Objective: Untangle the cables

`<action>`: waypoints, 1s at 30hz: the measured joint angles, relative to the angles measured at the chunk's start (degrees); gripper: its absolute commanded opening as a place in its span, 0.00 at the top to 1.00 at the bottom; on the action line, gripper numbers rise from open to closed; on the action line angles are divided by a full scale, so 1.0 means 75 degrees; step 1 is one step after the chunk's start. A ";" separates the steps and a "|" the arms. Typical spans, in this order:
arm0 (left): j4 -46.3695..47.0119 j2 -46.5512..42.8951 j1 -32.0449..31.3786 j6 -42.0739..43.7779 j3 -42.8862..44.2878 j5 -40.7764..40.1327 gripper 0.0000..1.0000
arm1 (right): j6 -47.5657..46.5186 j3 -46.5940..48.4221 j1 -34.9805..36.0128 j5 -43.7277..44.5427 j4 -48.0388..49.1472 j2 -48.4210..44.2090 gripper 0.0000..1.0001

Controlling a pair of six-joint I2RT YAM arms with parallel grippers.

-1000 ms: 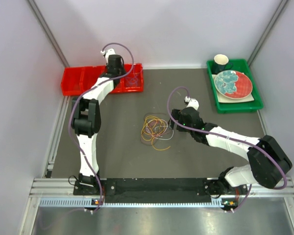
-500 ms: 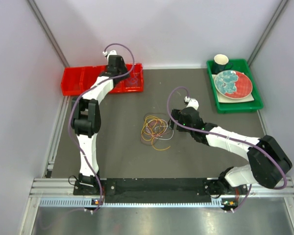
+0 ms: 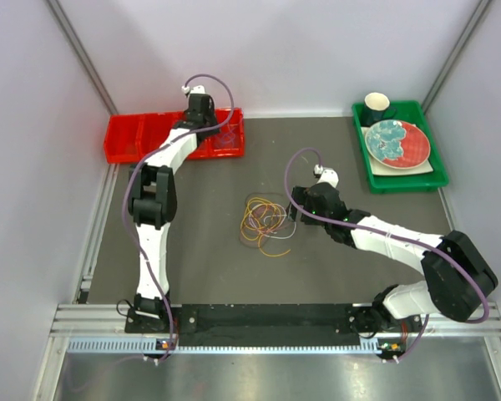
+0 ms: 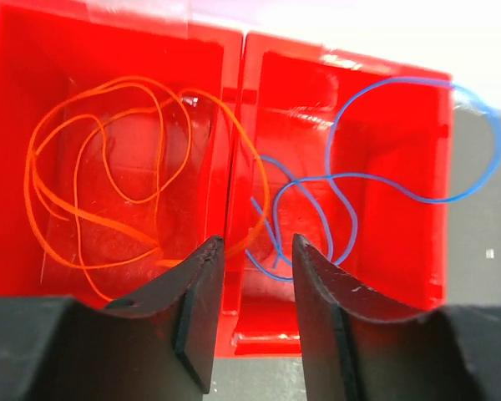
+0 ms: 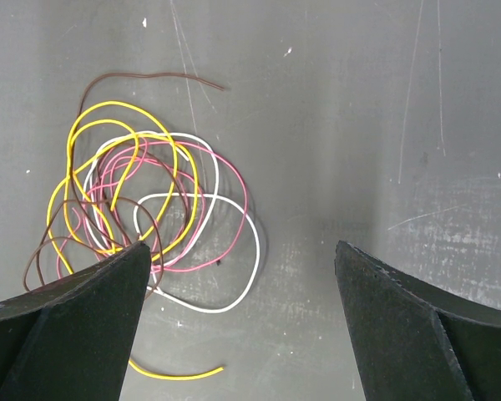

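Observation:
The cables form a loose tangle (image 3: 265,221) of yellow, pink, white and brown loops mid-table. In the right wrist view the tangle (image 5: 142,209) lies on the left, its lower edge passing under the left finger, and a short yellow end lies loose below it. My right gripper (image 3: 294,209) hovers over the right edge of the tangle. The same right gripper (image 5: 242,248) is open wide over white and pink loops. My left gripper (image 3: 202,104) hangs above the red bin (image 3: 150,138). That left gripper (image 4: 255,242) has its jaws apart, nothing between them. An orange cable (image 4: 125,80) lies in one compartment and a blue cable (image 4: 401,80) in the neighbouring one, looping over the rim.
A green tray (image 3: 401,180) at the back right holds a red and teal plate (image 3: 397,142) and a dark cup (image 3: 377,104). Grey walls close in the table on three sides. The red bin sits against the back left corner.
The left wrist has shifted slightly back and right over the red bin, and its jaws widened then narrowed a little. The right arm and the tangle have not moved.

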 measured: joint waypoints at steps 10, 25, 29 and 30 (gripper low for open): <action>0.0256 0.0402 -0.0017 0.0309 0.0361 -0.0178 0.68 | -0.0003 0.0143 0.0000 0.0000 -0.0090 0.0050 0.10; 0.1043 0.0440 -0.0041 0.0871 -0.0067 -0.1274 0.82 | -0.0003 0.0143 0.0000 0.0003 -0.0099 0.0087 0.10; 0.1102 0.0440 0.0012 0.0813 -0.0082 -0.1183 0.99 | -0.0006 0.0143 0.0000 0.0000 -0.0099 0.0087 0.10; 0.1122 0.0440 0.0044 0.0787 -0.0085 -0.1180 1.00 | -0.0006 0.0143 0.0000 0.0000 -0.0099 0.0087 0.10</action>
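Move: The left hand's half-open fingers straddle the orange loop, which sags over the divider about 2 cm ahead, 1 cm left and 2 cm below. The rest of the orange coil lies in the bin compartment some 8 cm left and 3 cm ahead; the blue cable is roughly 4 cm right and 3 cm ahead, both about 5 cm down. From the right hand, the orange loop is around 30 cm ahead, 24 cm left, at nearly its height. The left fingertips close from half open to nearly shut, pinching the orange loop at the divider. As they close, the hand eases forward about 2 cm, then carries on some 3 cm left towards the orange coil's compartment, sinking about 1 cm and rolling roughly 10 degrees, its left side rising. ##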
